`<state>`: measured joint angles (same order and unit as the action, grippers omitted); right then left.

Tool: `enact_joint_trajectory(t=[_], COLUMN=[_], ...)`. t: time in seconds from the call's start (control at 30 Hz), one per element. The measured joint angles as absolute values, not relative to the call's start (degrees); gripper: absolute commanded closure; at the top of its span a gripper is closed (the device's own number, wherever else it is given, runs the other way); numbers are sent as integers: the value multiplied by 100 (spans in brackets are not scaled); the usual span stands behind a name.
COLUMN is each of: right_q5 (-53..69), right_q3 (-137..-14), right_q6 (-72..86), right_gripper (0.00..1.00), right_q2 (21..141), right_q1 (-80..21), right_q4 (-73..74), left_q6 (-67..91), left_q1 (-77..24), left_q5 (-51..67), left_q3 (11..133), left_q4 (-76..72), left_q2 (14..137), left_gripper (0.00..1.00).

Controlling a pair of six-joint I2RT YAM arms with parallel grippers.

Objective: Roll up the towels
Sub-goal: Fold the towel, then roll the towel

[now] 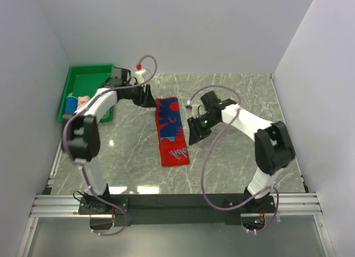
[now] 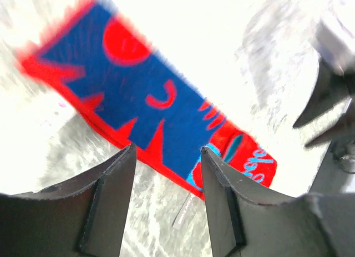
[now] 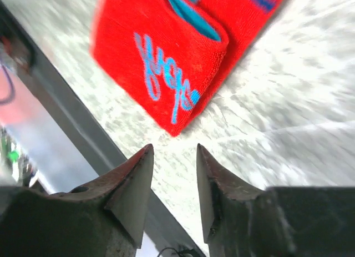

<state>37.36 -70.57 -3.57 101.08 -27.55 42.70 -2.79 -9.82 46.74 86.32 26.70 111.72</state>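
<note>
A red-and-blue patterned towel (image 1: 171,129) lies flat as a long strip in the middle of the marble table, its near end folded over. In the left wrist view the towel (image 2: 155,101) runs diagonally, with a small white tag beside its edge. My left gripper (image 1: 148,96) hovers open at the towel's far left corner, nothing between its fingers (image 2: 168,149). Beside the towel's right edge, my right gripper (image 1: 195,134) is open and empty, the folded end (image 3: 166,63) just ahead of it (image 3: 175,149). A blue towel (image 1: 71,104) and a pale pink one (image 1: 83,101) sit in the tray.
A green plastic tray (image 1: 89,72) stands at the back left against the wall. White walls close in the table on the left, back and right. A metal rail (image 1: 177,204) runs along the near edge by the arm bases.
</note>
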Motion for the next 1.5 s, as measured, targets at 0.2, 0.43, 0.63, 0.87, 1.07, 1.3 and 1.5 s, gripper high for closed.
enact_joint_trajectory(t=[0.2, 0.43, 0.63, 0.87, 1.07, 1.3, 1.5], right_q5=[4215, 4943, 5065, 4984, 5103, 5111, 5116], right_q3=[-7426, -8036, -8149, -8294, -8296, -8305, -8276], right_q6=[-373, -408, -331, -191, -84, -86, -143], right_gripper=[69, 74, 78, 82, 83, 83, 83], right_q2=[9758, 11168, 11653, 12405, 12488, 12503, 12497], right_q1=[-2630, -2810, -3148, -3269, -3258, -3253, -3258], right_q4=[4141, 4152, 4088, 3898, 3900, 3907, 3894], left_q6=[-1500, -3361, -4042, -4141, -4265, -4283, -4191], left_q1=[-1162, -2534, -4025, -5124, -5424, -5496, -5494], left_q5=[4338, 3236, 2075, 1470, 1328, 1315, 1321], left_q3=[7491, 5033, 3581, 3299, 3218, 3210, 3555], left_q4=[2596, 2591, 1964, 998, 493, 377, 521], left_q2=[8742, 7105, 6851, 6978, 7220, 7806, 8232], left_gripper=[44, 45, 46, 47, 47, 69, 98])
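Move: The towel's near edge, the left hand's goal, lies about 25 cm back and 8 cm to that hand's right, some 12 cm below. The towel's far end is only 1 cm ahead and 4 cm right of the left hand, and the green tray 27 cm left and 3 cm ahead. From the right hand the lettered near part lies about 8 cm left, 3 cm back and 7 cm lower, the near edge 6 cm back and 8 cm left. The left hand arcs up about 9 cm and draws back some 25 cm beside the towel, sinking and drifting right as it swings clockwise, then settles with its fingers at the left part of the near edge and shuts them on the cloth. Meanwhile the right hand rises a little, swings about 7 cm left and comes down 6 cm net with its fingers narrowing, until the tips rest on the towel just forward of the left gripper, where it stays while the left one pinches. ##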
